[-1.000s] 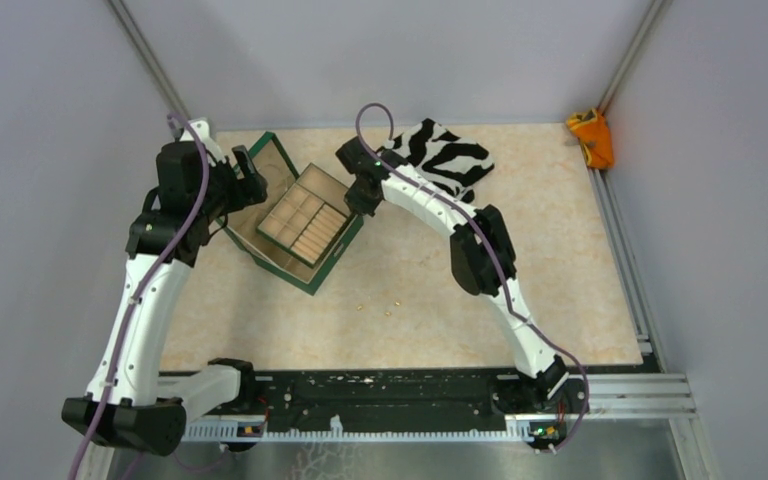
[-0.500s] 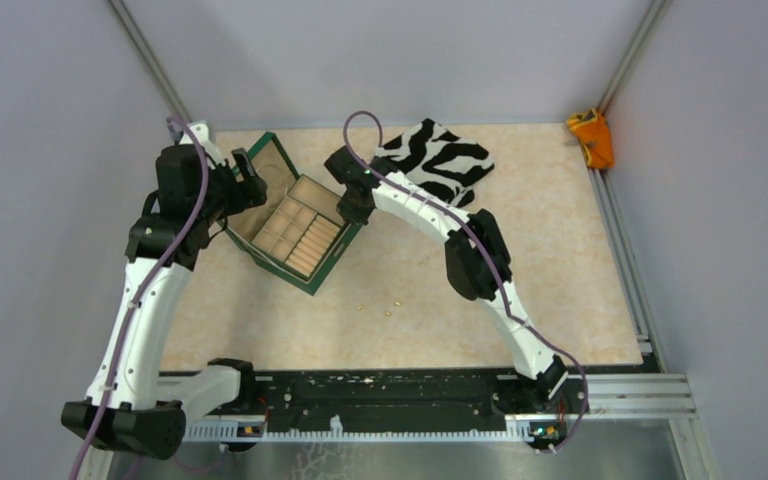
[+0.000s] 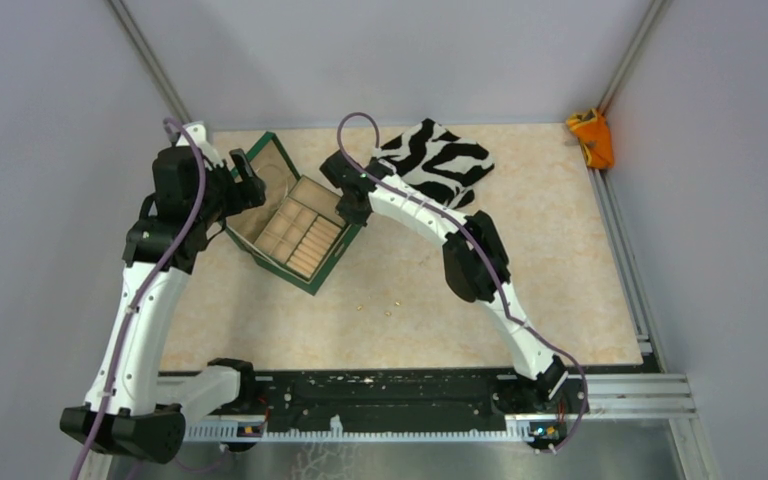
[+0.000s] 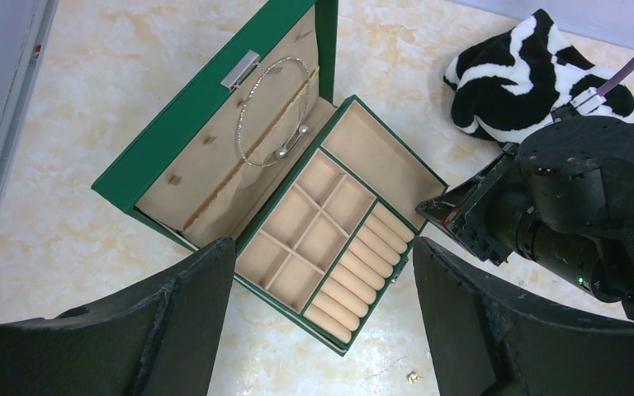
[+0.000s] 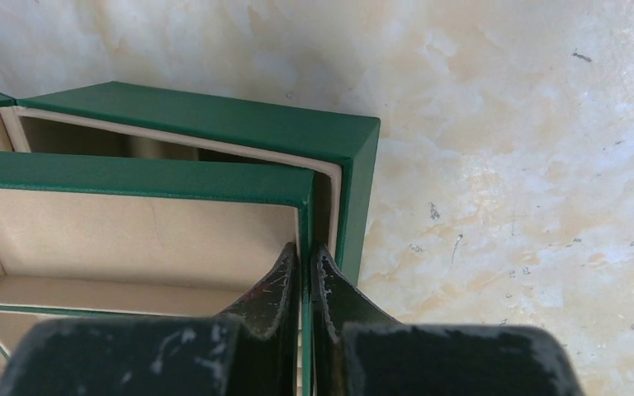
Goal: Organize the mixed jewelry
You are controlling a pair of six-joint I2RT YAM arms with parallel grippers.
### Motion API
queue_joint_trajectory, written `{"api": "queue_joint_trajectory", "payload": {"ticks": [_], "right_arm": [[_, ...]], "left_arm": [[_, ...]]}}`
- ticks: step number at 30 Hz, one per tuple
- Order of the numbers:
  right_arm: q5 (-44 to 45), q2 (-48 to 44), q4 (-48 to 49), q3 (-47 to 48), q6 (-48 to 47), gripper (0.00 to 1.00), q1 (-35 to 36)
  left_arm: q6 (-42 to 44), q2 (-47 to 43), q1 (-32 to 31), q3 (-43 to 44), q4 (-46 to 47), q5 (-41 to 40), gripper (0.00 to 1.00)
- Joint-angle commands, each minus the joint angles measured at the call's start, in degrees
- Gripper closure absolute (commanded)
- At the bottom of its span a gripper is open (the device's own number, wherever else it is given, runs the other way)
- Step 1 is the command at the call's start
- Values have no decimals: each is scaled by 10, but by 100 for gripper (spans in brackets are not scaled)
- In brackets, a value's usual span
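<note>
The thin silvery wire hoop (image 4: pixel 271 113) lies inside the open lid of the dark green box (image 3: pixel 260 159). Tiny gold specks (image 3: pixel 387 312) lie on the table in front of the box; one shows in the left wrist view (image 4: pixel 413 377). My right gripper (image 3: pixel 349 208) (image 5: pixel 305 252) is shut on the green wall of the tan compartment tray (image 5: pixel 132 177) at the box's right corner. My left gripper (image 3: pixel 247 172) (image 4: pixel 324 247) is open and empty, hovering by the box's open lid.
A black-and-white striped cloth (image 3: pixel 440 160) lies behind the right arm. An orange object (image 3: pixel 591 136) sits in the far right corner. The box's outer wall (image 5: pixel 355 198) stands just right of the held tray wall.
My right gripper has moved left and a little nearer, carrying the tray wall with it; the tray has shifted left over the box. The left arm has barely moved.
</note>
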Motion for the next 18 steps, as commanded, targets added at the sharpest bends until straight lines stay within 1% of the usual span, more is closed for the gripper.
{"api": "queue_joint_trajectory", "payload": {"ticks": [1, 5, 8, 11, 16, 18], "right_arm": [[60, -17, -8, 24, -20, 100, 7], [76, -22, -3, 15, -22, 100, 13], [62, -18, 8, 15, -25, 100, 14], [35, -18, 31, 15, -49, 100, 13], [44, -41, 46, 4, -69, 71, 15], [56, -61, 62, -13, -84, 64, 17]], "left_arm": [[-2, -11, 2, -5, 7, 5, 15], [-4, -8, 2, -7, 10, 10, 15], [-5, -7, 2, -8, 11, 15, 15], [-3, -9, 2, -8, 9, 12, 15], [-4, -11, 2, -11, 9, 12, 15], [-3, -11, 2, -15, 11, 14, 15]]}}
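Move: The right gripper is shut on the far end of the tray's right long wall; the tray's middle, already largely within the green box, lies about 4 cm back, 10 cm left and 3 cm below it. The metal hoop in the open lid is some 18 cm left, 6 cm ahead; the zebra cloth is about 16 cm right, 13 cm ahead. From the idle left gripper, the tray lies about 5 cm ahead, 12 cm right and 26 cm below. Keep the right gripper on the tray's wall, easing it barely half a centimetre to the right and then back left, with the wrist turning some 5 degrees so the fingertips swing slightly outward. Then open the fingers to roughly a third and let go of the wall, leaving them straddling it, one fingertip inside the tray and the other on the box-wall side, and start lifting less than half a centimetre. ##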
